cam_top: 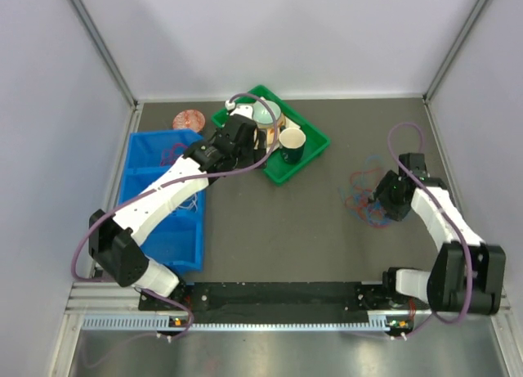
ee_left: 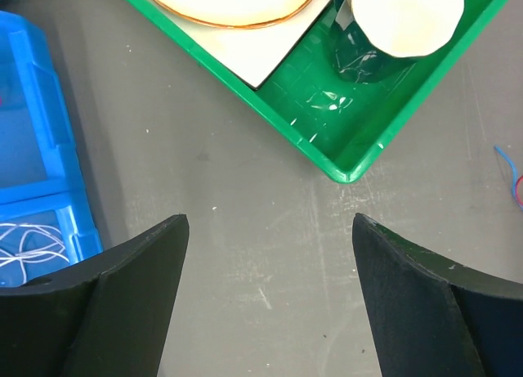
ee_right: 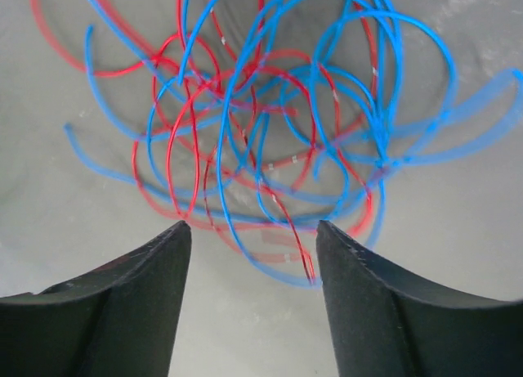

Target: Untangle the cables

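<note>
The red and blue cables lie in one tangled heap on the right of the grey table. My right gripper is low at the heap's right side and open. In the right wrist view the cables loop over one another, and the nearest loops reach between the open right gripper, close to its right finger, with nothing clamped. A white cable lies coiled in the blue bin. My left gripper hangs high beside the green tray, open and empty, over bare table.
The green tray holds a dark green cup and a round pale dish; its near corner is ahead of the left fingers. A copper-coloured disc lies behind the bin. Grey walls close in three sides.
</note>
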Action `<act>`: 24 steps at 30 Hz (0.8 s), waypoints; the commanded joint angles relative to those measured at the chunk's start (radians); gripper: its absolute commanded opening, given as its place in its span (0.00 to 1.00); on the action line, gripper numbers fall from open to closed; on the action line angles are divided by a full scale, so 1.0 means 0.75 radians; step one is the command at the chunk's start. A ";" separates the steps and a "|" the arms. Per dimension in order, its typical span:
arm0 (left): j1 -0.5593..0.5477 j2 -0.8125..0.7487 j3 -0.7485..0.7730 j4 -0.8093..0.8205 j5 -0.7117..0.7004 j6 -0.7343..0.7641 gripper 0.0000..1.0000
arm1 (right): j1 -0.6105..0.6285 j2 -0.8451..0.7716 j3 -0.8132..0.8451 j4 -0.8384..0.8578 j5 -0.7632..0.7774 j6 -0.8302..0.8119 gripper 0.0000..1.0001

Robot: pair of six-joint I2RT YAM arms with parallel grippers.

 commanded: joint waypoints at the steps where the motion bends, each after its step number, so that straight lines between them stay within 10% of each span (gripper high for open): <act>1: 0.002 -0.034 -0.024 0.082 -0.024 0.068 0.86 | 0.027 0.165 0.012 0.222 -0.060 0.034 0.48; 4: 0.004 -0.050 -0.042 0.092 -0.055 0.087 0.86 | 0.072 0.247 0.083 0.250 -0.142 0.056 0.00; 24: 0.335 -0.085 -0.006 0.068 -0.035 0.078 0.89 | 0.308 -0.350 1.149 0.028 -0.198 -0.028 0.00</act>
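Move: The red-and-blue tangle lies almost under the right hand, its middle about 3 cm ahead, barely 1 cm left and some 4 cm below the fingertips. From that hand the dark mug is roughly 13 cm ahead and 23 cm left, and the green tray's middle about 17 cm ahead and 28 cm left, 3 cm below. From the left hand, the tangle is about 31 cm to the right, 7 cm back and 19 cm below. The right hand sinks about 3 cm into the tangle, easing forward and left while its fingers shut from well open and pinch a red strand, then whips it up some 40 cm, first drifting on forward and left, then drawing back a little, the fingers tilting up about 60 degrees to point nearly level. The left hand, empty and open, travels some 9 cm left and a little forward, away from the tangle towards the blue bins. ##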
